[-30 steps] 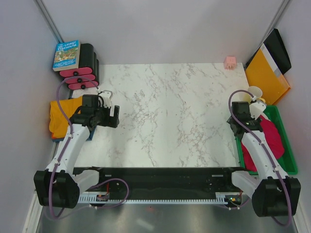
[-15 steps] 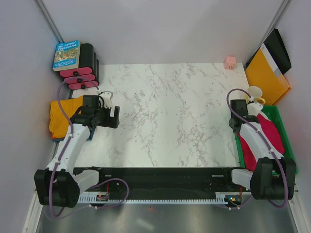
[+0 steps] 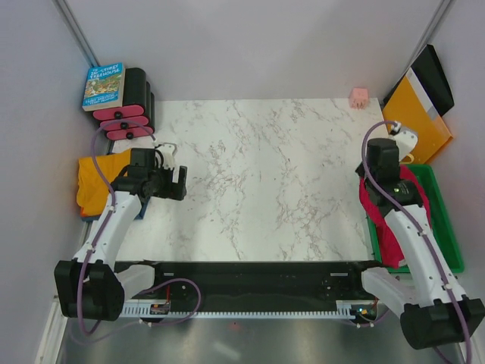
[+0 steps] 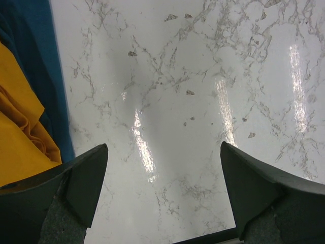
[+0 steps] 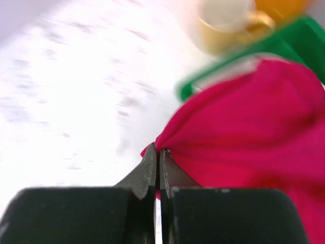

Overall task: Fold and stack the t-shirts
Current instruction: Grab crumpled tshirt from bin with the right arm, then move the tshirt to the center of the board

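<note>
A crimson red t-shirt (image 3: 413,208) lies bunched in the green bin (image 3: 449,235) at the right. My right gripper (image 3: 385,168) is shut on a fold of it (image 5: 244,127) at the bin's far-left corner, and the cloth is drawn up to the fingertips (image 5: 152,162). The orange t-shirt (image 3: 95,182) lies folded at the table's left edge on top of the dark blue t-shirt (image 4: 43,76). My left gripper (image 3: 176,182) hangs open over bare marble just right of that pile, holding nothing. In the left wrist view the left gripper (image 4: 163,150) has the orange t-shirt (image 4: 18,142) at its left.
A cream cup (image 3: 407,136) stands just beyond the bin, with an orange-yellow folder (image 3: 417,114) behind it. A small pink object (image 3: 358,96) sits at the far right corner. A book (image 3: 104,85) and black-and-pink items (image 3: 129,114) are at the far left of the marble table (image 3: 265,167).
My right gripper has shut on the red t-shirt and pulled a fold of it up and toward the table. The left arm has stayed still.
</note>
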You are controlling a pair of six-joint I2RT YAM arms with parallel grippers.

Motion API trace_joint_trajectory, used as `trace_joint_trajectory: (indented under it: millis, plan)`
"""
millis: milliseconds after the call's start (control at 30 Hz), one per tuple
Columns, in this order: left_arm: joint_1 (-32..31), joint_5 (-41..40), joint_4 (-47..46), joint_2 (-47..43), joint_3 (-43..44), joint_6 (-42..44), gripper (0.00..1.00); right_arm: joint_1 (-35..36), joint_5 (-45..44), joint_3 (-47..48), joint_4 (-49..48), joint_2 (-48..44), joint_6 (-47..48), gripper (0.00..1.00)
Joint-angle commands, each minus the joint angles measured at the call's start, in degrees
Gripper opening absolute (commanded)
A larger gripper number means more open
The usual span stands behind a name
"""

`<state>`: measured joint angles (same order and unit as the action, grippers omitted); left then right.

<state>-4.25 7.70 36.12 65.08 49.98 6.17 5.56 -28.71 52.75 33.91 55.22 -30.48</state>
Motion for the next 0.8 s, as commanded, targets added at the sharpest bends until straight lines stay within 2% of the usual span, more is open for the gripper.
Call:
trace_joint_trajectory:
  millis: [0,133,333,467,600,767]
  plan:
    - [0.21,1.79,-1.23,-1.88,3.19,1.3,0.98,10.41,2.61,15.16,-3.42,1.98,2.7,0.0]
    - [0.21,2.4,-1.05,-2.85,5.21,1.03,0.98,23.05,-0.11,27.01,-2.54,6.99,3.49,0.0]
    - [0.12,3.63,-0.09,-3.91,7.77,0.77,0.98,41.25,-8.37,35.74,-2.8,18.06,5.87,0.0]
    - [0.12,4.34,0.53,-4.08,8.21,-0.19,0.98,46.55,-8.82,35.58,-5.87,27.37,4.21,0.0]
    - [0.12,4.34,0.8,-3.91,7.77,-0.55,0.98,47.08,-4.35,31.63,-10.96,33.53,0.35,0.0]
    - [0.12,2.32,0.88,-3.38,6.72,0.06,0.98,48.05,-1.09,31.1,-12.03,41.53,-1.51,0.0]
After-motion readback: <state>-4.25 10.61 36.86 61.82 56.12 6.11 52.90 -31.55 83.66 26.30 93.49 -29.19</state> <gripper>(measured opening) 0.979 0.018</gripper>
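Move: The right hand already pinches the red t-shirt, which hangs over the bin; the open middle of the table lies about 38 cm to its left, 2 cm ahead and some 20 cm below. The green bin's middle is roughly 9 cm back and 12 cm to its right, the mug 10 cm ahead and 6 cm to its right, both about 17 cm lower. From the left hand, the table's middle is about 23 cm right, 2 cm ahead and 12 cm down. Keeping its fingers shut on the red t-shirt, the right hand swings it out of the bin in one fast arc some 35 cm to the left over the open table, rising about 17 cm on the way and sinking almost as much again at the end, with only a little forward travel. Its wrist turns about 45 degrees counter-clockwise and the fingers tip up, then back down, while the left hand, empty and wide open, lifts about 5 cm beside the table's left edge and tips its fingers slightly up. ##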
